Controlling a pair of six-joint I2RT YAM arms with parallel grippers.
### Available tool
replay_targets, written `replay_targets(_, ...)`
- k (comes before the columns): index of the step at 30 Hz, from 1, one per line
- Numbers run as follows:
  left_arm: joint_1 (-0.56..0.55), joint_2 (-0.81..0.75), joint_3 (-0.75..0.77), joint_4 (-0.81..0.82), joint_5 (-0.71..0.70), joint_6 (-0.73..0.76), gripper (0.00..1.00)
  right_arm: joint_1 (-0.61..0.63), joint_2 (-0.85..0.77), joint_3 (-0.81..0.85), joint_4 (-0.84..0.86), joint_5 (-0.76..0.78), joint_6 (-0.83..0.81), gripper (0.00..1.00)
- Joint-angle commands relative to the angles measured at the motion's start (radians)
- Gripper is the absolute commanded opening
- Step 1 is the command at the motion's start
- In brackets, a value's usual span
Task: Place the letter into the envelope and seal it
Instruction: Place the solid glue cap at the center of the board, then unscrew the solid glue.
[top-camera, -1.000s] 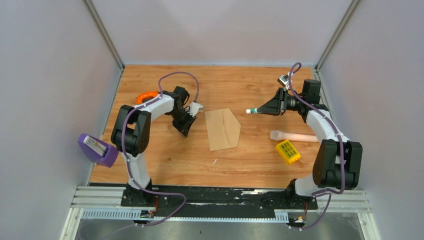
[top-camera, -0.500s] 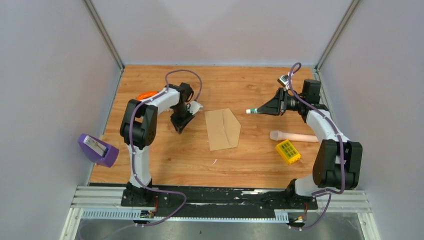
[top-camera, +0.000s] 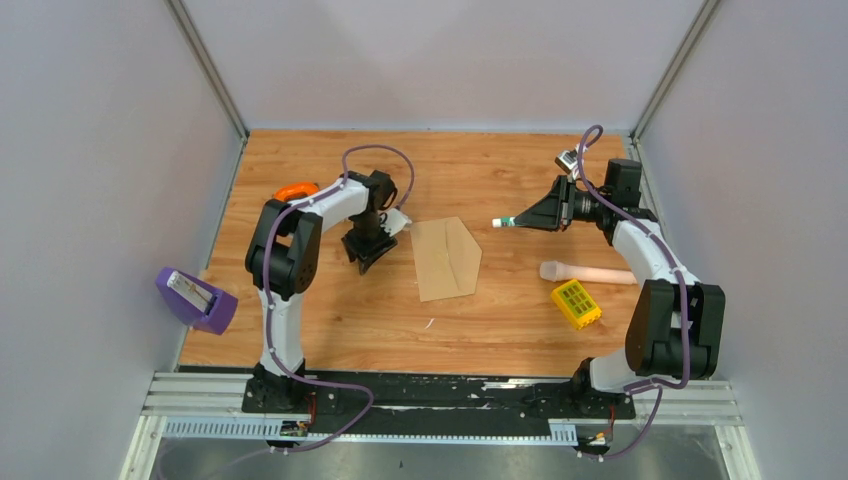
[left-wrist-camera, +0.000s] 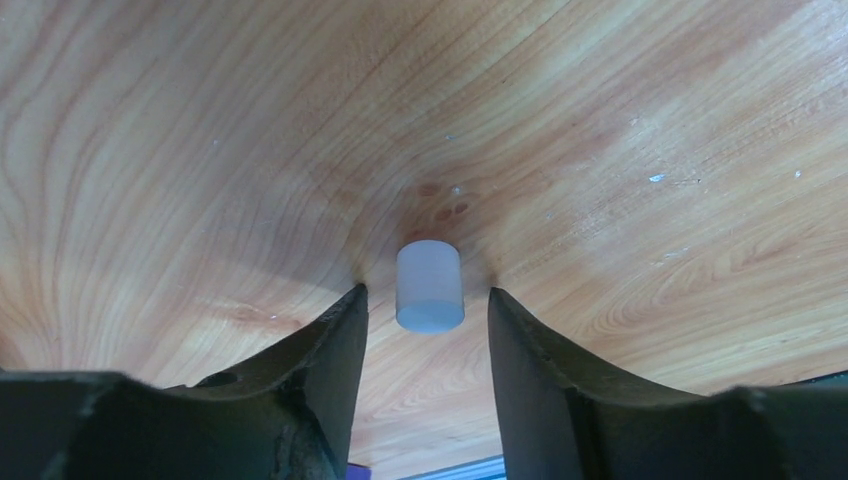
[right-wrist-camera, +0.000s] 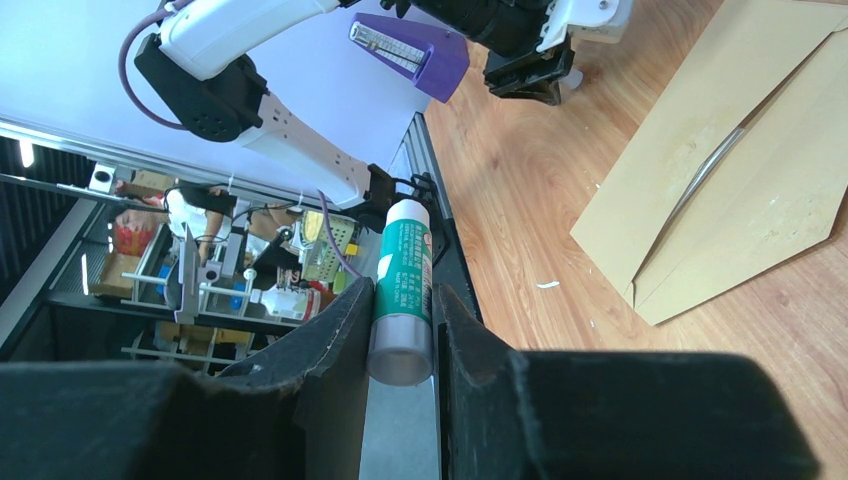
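Note:
The tan envelope (top-camera: 445, 258) lies flat mid-table, its pointed flap spread out to the right; the right wrist view also catches the envelope (right-wrist-camera: 720, 160). The letter is hidden from every view. My left gripper (top-camera: 367, 256) points straight down at the table just left of the envelope. In its wrist view the left gripper (left-wrist-camera: 428, 291) is open, with a small white cap (left-wrist-camera: 428, 272) standing on the wood between the fingers and a gap on each side. My right gripper (top-camera: 522, 219) hovers right of the envelope, shut on a green and white glue stick (right-wrist-camera: 405, 258) that points left.
An orange object (top-camera: 295, 190) lies behind the left arm. A purple holder (top-camera: 195, 298) sits at the left table edge. A pink cylinder (top-camera: 588, 272) and a yellow block (top-camera: 576, 304) lie near the right arm. Walls enclose three sides.
The left arm has drawn its elbow in and turned its gripper almost on the spot, and its jaws have opened around the cap. The right arm has stayed still.

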Motion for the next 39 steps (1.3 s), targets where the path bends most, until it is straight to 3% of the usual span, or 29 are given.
replay_targets(1,0.005,0.03,-0.025,0.005,0.008,0.023,0.58,-0.006,-0.037,0.022,0.016,-0.02,-0.026,0.0)
replay_targets(8,0.019,-0.076,-0.025,-0.037,0.07,0.05,0.72,-0.012,-0.044,0.018,0.016,-0.019,-0.026,0.0)
replay_targets(15,0.055,-0.355,0.0,-0.093,0.122,0.094,0.99,-0.016,-0.039,0.022,0.016,-0.022,-0.025,0.0)
replay_targets(22,0.067,-0.613,0.118,0.043,0.096,0.084,1.0,-0.016,-0.049,0.019,0.016,-0.011,-0.026,0.0)
replay_targets(27,0.068,-0.771,0.006,0.381,0.168,-0.097,1.0,-0.016,-0.062,0.017,0.017,0.0,-0.031,0.0)
replay_targets(30,0.065,-0.722,0.048,0.388,0.425,-0.125,0.98,-0.014,-0.067,0.015,0.016,0.005,-0.037,0.0)
replay_targets(34,0.002,-0.678,0.031,0.514,0.524,-0.118,1.0,-0.014,-0.062,0.009,0.007,0.03,-0.054,0.0)
replay_targets(39,-0.099,-0.578,0.061,0.528,0.643,-0.09,1.0,0.007,-0.035,0.009,-0.05,0.086,-0.117,0.0)
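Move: The glue cap already stands free on the table between the left hand's part-open fingers, about 1 cm below the hand point. The envelope, next in line, lies some 15 cm to the right, level fore and aft and about 2 cm lower; a paper scrap is roughly 12 cm right and 11 cm back. From the right hand, still holding the glue stick, the envelope is about 13 cm left, 1 cm ahead and 24 cm below. Opening wide, the left hand rises some 30 cm off the cap, then swings 12 cm right, fingers tipping forward-right. ##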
